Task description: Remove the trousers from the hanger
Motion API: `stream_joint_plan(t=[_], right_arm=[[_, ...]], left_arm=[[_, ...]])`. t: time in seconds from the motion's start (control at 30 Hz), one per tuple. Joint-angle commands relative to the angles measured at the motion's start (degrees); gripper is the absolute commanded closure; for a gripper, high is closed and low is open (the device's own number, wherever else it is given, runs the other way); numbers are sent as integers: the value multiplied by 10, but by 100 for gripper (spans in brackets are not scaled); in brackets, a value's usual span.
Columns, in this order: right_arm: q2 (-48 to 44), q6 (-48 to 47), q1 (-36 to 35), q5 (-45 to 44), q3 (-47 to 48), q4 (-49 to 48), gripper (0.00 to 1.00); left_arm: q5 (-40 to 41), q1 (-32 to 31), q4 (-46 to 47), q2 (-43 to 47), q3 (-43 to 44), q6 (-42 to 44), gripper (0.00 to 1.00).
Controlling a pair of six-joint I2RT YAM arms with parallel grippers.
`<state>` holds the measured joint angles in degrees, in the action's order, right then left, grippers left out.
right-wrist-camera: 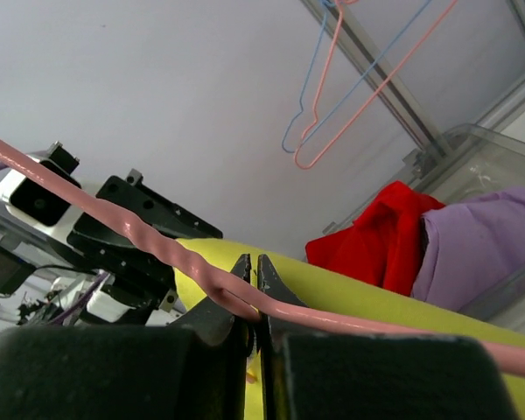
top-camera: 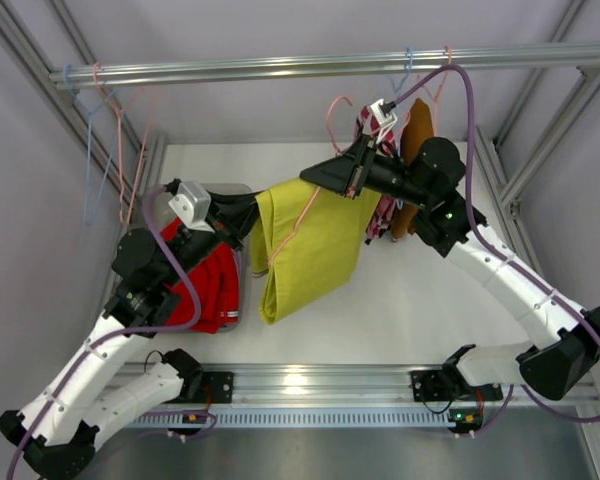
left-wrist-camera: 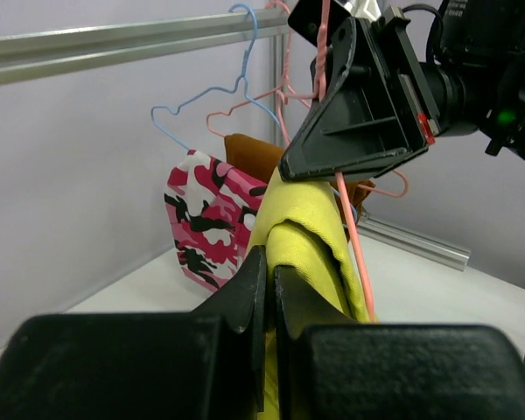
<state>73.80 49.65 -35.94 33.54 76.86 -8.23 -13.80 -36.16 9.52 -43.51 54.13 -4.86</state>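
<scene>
Yellow-green trousers [top-camera: 305,245] hang folded over a pink hanger [top-camera: 298,215] above the table. My right gripper [top-camera: 352,180] is shut on the hanger's wire [right-wrist-camera: 157,249] and holds it up in the air. At the cloth's left edge, my left gripper [top-camera: 252,212] is shut on a fold of the yellow-green trousers [left-wrist-camera: 311,245]. In the left wrist view its fingertips [left-wrist-camera: 261,262] pinch together with cloth bulging above them. Red trousers [top-camera: 205,285] and lilac trousers [right-wrist-camera: 481,254] lie in a clear bin [top-camera: 242,290] under the left arm.
A metal rail [top-camera: 310,65] spans the back. Empty blue and pink hangers [top-camera: 105,150] hang at its left end. A pink camouflage garment [left-wrist-camera: 206,219] and a brown garment [top-camera: 417,130] hang at its right end, just behind the right gripper.
</scene>
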Motion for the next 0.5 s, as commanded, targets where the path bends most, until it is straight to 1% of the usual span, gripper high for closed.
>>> stream_joint_plan(t=[0.0,0.17,0.27,0.37,0.47], right_arm=[[-2,-28,-19,22,6,-75,100],[6,-26,-34,19,-9,-93,100],[8,-27,-40,17,-17,-96,100],[8,-26,-47,14,-32,-102,100],[10,-26,-56,10,-38,-106,100]], left_arm=[[35,11,93,10,80,13,100],[45,28,82,0,145,44,100],[55,37,72,-9,178,84,100],[59,44,62,-22,234,114,100],[64,48,51,-31,267,131,100]])
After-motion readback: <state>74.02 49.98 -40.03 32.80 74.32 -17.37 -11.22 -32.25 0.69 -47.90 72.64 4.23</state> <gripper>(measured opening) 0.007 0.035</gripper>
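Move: The grey tray for the trousers lies about 17 cm ahead, 20 cm left and some 40 below the left hand, with the red trousers in it about 10 ahead, 16 left and 38 below that hand. From the right hand, the hanging bulk of the yellow trousers is about 1 cm back, 2 right and 14 below; the pink camouflage trousers are about 15 ahead, 16 right and 16 below. Upward and somewhat to its left the left hand draws, about 9 cm up and 4 across, fingertips tipping up and swinging counter-clockwise by roughly 10 degrees each, keeping its pinch on the yellow trousers and pulling away from the right gripper. The right hand, still shut on the pink hanger's wire, eases back and left some 2–3 cm, rising a little and then sinking. ##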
